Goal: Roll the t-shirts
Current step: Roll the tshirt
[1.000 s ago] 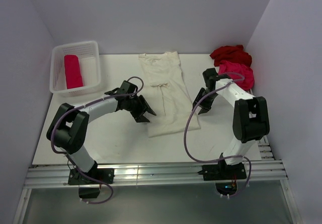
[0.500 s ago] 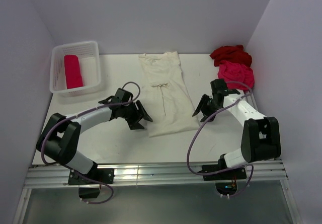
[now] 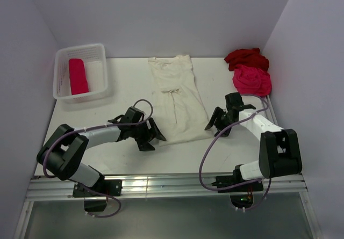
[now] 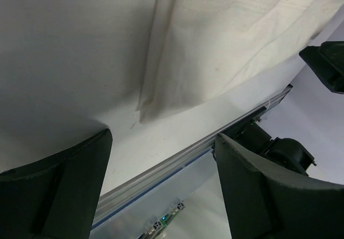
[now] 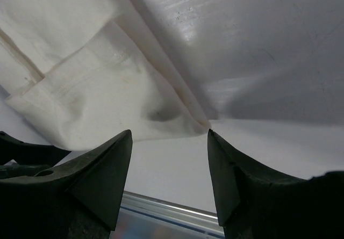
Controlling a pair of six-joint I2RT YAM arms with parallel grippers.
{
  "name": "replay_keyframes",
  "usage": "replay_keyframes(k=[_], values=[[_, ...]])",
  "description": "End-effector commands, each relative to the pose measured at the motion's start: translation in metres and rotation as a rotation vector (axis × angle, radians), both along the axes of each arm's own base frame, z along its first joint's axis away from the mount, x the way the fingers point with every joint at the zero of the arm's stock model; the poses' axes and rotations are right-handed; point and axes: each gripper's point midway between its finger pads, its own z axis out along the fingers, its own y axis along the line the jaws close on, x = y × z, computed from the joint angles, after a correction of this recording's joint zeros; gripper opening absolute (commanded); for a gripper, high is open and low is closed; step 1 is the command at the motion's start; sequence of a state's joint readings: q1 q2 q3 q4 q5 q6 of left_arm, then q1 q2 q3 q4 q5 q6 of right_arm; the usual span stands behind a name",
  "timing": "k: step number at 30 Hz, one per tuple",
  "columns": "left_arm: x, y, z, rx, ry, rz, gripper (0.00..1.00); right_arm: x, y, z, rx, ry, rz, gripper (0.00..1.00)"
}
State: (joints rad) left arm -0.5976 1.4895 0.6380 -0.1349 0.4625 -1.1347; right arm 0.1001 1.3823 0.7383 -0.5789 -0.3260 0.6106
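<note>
A cream-white t-shirt (image 3: 177, 96) lies folded lengthwise on the white table, collar at the far edge, hem toward me. My left gripper (image 3: 154, 138) is open and empty, low beside the hem's left corner (image 4: 148, 113). My right gripper (image 3: 213, 126) is open and empty, low beside the hem's right corner (image 5: 201, 123). A dark red t-shirt (image 3: 246, 58) and a bright pink-red t-shirt (image 3: 251, 80) lie bunched at the far right. A rolled pink-red t-shirt (image 3: 78, 76) sits inside the white basket (image 3: 102, 72).
The white slatted basket stands at the far left corner. Grey walls close in on the left, back and right. The table's metal front rail (image 3: 161, 184) runs along the near edge, also seen in the left wrist view (image 4: 177, 164).
Both arms have lowered and moved toward me, from beside the shirt's middle down to its hem corners. The shirts have not moved.
</note>
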Motion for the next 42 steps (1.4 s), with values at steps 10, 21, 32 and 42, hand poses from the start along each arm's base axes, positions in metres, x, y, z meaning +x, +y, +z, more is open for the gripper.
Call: replay_keyframes(k=[10, 21, 32, 42], values=[[0.009, -0.009, -0.018, -0.036, -0.009, 0.028, 0.81, 0.011, -0.008, -0.021, -0.048, -0.022, -0.016, 0.61], [-0.004, -0.011, -0.031, -0.002, 0.027, 0.009, 0.65, 0.01, -0.006, -0.03, -0.035, -0.005, -0.03, 0.27], [-0.017, -0.002, -0.046, 0.061, 0.068, 0.029, 0.0, -0.007, -0.007, -0.027, -0.036, 0.025, -0.002, 0.0], [-0.048, -0.009, -0.037, 0.069, 0.102, 0.039, 0.0, -0.044, -0.006, -0.023, -0.014, 0.085, 0.024, 0.0]])
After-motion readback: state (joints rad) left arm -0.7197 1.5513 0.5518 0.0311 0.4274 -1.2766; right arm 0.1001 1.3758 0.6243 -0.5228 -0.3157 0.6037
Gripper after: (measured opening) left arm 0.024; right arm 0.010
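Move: The cream t-shirt's near left corner lies just below the left fingers, about 3 cm down, 1 cm back and 2 cm to the right. Its near right corner is about 3 cm below the right fingers, 1 cm ahead and in line; from the left hand that corner is some 23 cm right and 4 cm ahead. The crumpled pink t-shirt lies about 25 cm ahead of the right hand and 18 cm right, with the red one roughly 10 cm beyond it. Both grippers pinch the cream t-shirt's two near corners. The right sinks almost straight down by some 2.5 cm and shuts first; the left edges about 2 cm right, sinks as far and shuts just after. Keeping hold, both then draw the hem back towards the base by 2 to 3 cm, staying low over the table. ##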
